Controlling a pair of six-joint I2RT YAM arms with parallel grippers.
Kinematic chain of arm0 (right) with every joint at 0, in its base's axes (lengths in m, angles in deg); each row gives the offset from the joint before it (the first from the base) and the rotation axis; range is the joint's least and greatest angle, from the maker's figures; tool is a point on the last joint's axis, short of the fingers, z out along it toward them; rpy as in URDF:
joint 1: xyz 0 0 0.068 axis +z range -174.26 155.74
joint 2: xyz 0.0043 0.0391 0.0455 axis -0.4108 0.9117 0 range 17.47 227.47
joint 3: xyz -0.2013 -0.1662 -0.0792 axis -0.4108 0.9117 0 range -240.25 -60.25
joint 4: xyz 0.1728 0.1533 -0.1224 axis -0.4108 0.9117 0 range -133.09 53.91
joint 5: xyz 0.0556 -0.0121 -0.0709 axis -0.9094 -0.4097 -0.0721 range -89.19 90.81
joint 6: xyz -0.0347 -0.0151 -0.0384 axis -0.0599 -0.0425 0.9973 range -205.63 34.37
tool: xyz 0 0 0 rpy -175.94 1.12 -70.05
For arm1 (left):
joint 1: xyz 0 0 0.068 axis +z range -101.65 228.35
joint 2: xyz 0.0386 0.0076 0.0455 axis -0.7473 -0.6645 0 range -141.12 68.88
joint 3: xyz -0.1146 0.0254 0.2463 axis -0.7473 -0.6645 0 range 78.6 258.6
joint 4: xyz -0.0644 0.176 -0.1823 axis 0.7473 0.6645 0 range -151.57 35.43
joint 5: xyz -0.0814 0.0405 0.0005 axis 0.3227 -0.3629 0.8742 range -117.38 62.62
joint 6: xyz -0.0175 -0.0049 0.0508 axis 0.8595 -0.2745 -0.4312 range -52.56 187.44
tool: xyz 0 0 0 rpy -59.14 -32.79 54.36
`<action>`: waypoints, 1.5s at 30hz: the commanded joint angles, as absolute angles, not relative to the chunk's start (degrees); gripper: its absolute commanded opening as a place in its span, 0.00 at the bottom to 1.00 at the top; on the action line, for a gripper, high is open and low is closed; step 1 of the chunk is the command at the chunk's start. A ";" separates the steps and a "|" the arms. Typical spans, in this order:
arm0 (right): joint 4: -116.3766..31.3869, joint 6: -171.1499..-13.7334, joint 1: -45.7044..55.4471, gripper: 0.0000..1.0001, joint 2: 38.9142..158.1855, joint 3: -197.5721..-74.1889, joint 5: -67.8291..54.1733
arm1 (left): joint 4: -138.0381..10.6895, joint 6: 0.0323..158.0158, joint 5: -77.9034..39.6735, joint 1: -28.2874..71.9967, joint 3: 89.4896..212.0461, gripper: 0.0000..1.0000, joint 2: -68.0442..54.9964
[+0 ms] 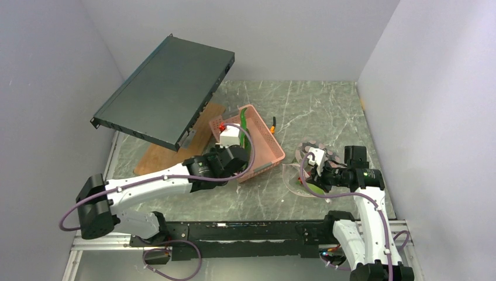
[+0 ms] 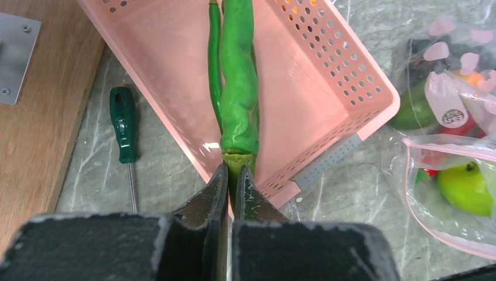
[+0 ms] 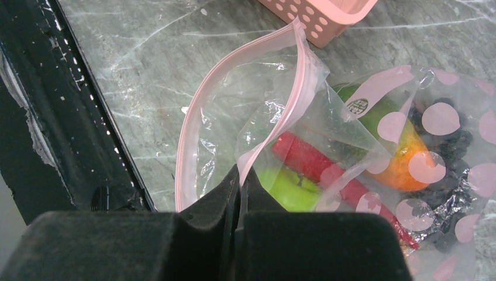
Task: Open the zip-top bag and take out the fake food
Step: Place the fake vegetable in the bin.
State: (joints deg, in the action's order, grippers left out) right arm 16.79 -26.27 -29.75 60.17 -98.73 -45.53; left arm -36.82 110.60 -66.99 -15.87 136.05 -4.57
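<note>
The clear zip-top bag lies on the marble table by the right arm, its pink zip strip parted into an open loop. My right gripper is shut on the raised side of that strip. Fake food shows through the plastic: a lime-green apple, a red piece, an orange piece and dark grapes. My left gripper is shut on the end of a long green pod, which hangs into the pink basket. A second, thinner pod lies beside it.
A green-handled screwdriver lies left of the basket, next to a wooden board. A flat dark metal case leans over the back left of the table. The basket stands between the two arms, close to the bag.
</note>
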 commanded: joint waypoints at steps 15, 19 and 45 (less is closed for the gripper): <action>15.22 -26.06 -29.64 0.00 59.70 -99.36 -45.77 | -42.47 109.03 -67.86 -14.99 139.11 0.00 -14.17; 15.32 -25.98 -29.66 0.00 59.66 -99.42 -45.77 | -44.26 109.11 -67.16 -14.09 137.97 0.00 -15.28; 15.46 -25.86 -29.75 0.00 59.66 -99.38 -45.86 | -48.29 102.68 -43.05 -12.99 135.11 0.71 -9.55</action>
State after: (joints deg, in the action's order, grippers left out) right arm 16.79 -26.25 -29.77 60.10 -98.73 -45.53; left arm -43.88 107.21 -54.80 -13.05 136.92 -13.77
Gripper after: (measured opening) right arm 0.007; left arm 0.705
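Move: The left gripper already pinches the green pepper's stem just inside the pink bin's near-left corner. The bin's middle is about 10 cm ahead, 2 cm right and 9 cm below. In it, the thin pepper lies about 8 cm straight ahead, the cucumber 7 cm ahead and 2 cm right. The screwdriver is roughly 3 cm ahead, 10 cm left; the zip-top bag 25 cm right, 1 cm ahead. From the right hand, the bin is some 17 cm ahead, 19 cm left. Lower the left gripper about 5 cm into the near end of the bin, easing some 3 cm forward and 2 cm right with the pepper still held by its stem. Then spread the fingers wide to let go of the stem, and draw back and right about 2 cm each way, just starting to rise. Keep the right gripper still, holding the bag's rim. ##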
